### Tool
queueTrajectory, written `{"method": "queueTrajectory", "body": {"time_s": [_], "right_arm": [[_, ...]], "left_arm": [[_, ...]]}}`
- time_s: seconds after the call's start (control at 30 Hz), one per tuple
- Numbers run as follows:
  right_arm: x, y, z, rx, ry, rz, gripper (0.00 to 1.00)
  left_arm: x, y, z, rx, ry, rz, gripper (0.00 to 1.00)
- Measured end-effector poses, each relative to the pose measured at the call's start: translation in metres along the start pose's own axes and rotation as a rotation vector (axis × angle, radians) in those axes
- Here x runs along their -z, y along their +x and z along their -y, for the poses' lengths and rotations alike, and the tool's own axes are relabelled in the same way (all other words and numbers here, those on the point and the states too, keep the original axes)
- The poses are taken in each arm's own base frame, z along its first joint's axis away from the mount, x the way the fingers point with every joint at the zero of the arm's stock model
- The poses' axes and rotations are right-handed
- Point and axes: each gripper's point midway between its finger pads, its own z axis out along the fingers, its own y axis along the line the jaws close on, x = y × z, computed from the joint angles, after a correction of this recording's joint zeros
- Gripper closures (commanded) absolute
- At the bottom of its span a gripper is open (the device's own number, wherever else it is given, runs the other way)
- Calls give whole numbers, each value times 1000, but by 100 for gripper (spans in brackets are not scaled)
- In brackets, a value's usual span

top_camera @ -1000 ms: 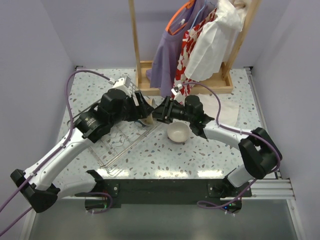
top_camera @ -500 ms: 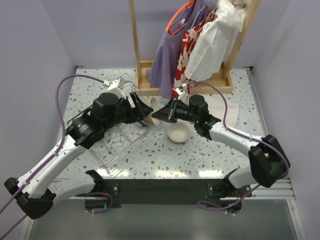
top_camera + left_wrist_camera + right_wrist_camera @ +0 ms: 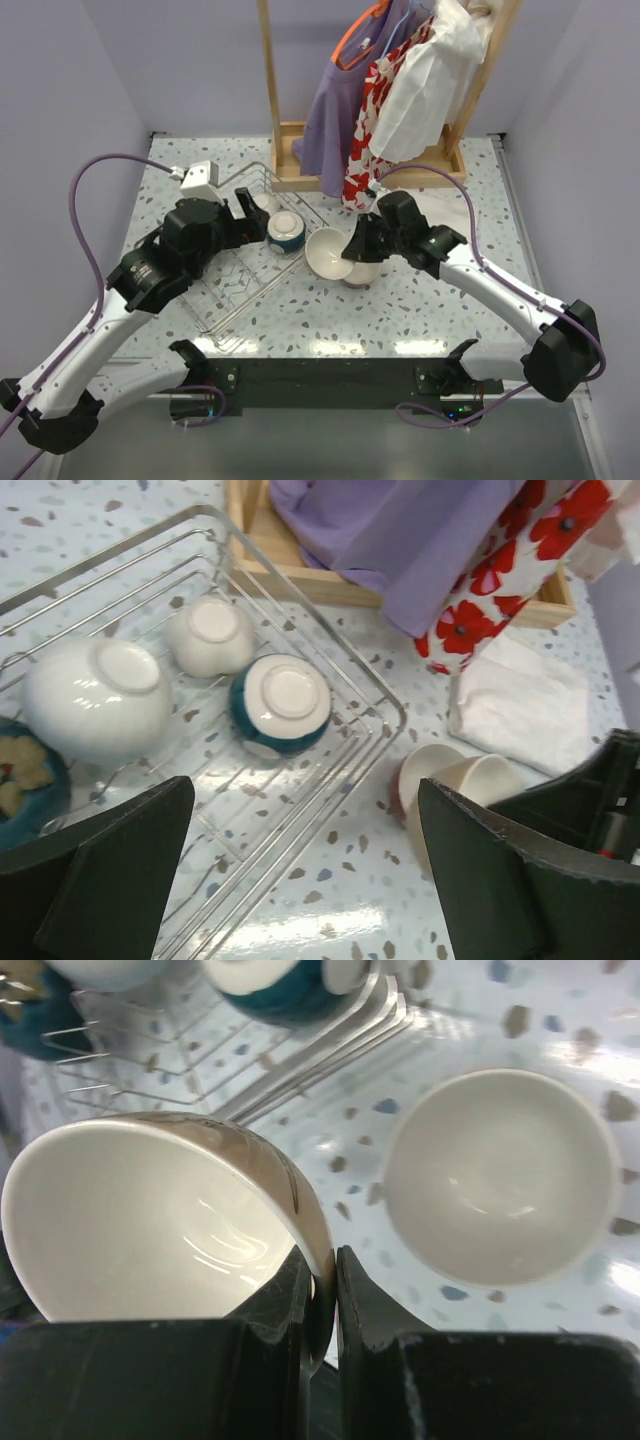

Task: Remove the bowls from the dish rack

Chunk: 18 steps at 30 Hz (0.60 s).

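My right gripper [image 3: 325, 1290] is shut on the rim of a beige bowl [image 3: 150, 1220], holding it tilted above the table beside the dish rack [image 3: 235, 290]. The same held bowl [image 3: 326, 250] partly covers a second bowl [image 3: 362, 274] that stands upright on the table; this second bowl [image 3: 425, 765] shows a red outside. My left gripper [image 3: 320, 880] is open and holds nothing, above the rack's near right side. In the rack [image 3: 390, 705] lie, upside down, a large white bowl [image 3: 97, 695], a small white bowl [image 3: 208, 635] and a teal-banded bowl [image 3: 282, 705]. A dark blue patterned bowl [image 3: 25, 780] shows at the left edge.
A wooden clothes stand [image 3: 300, 160] with hanging clothes stands at the back, just behind the rack. A white cloth [image 3: 455, 215] lies on the table to the right. Lilac walls close in both sides.
The left gripper opened, let go of the beige bowl and drew back left over the rack. The right gripper shut on the bowl's rim and carried it right, over the standing bowl.
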Motion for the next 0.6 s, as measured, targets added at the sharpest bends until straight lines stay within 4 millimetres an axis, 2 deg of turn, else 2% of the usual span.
{"method": "queueTrajectory", "body": {"time_s": [0.1, 0.23, 0.33, 0.47, 0.6], "right_arm": [[13, -3, 18, 54, 122, -8, 100], [33, -15, 37, 126, 264, 1, 100], [40, -18, 50, 151, 338, -14, 100], [31, -13, 72, 164, 418, -83, 100], [14, -3, 92, 150, 473, -160, 100]], "left_arm": [[3, 3, -19, -53, -51, 27, 0], [3, 25, -53, -137, -133, 26, 0], [3, 44, -75, -193, -180, 18, 0], [0, 63, -97, -238, -223, 26, 0], [-4, 75, -109, -262, -239, 44, 0]]}}
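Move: The right hand holds the beige bowl; the upright red bowl lies about 5 cm ahead, 2 cm right and 12 cm below. From that hand the teal bowl is 17 cm ahead, 19 cm left. The big white bowl in the rack lies some 14 cm ahead of the empty left hand, 10 cm left, 22 cm below; from that hand the blue bowl is 5 cm ahead, 20 cm left, and the teal bowl 14 cm ahead, 9 cm right. Right carries the beige bowl 8 cm right, then lowers over red; left, open, sinks 10 cm leftward towards white. ##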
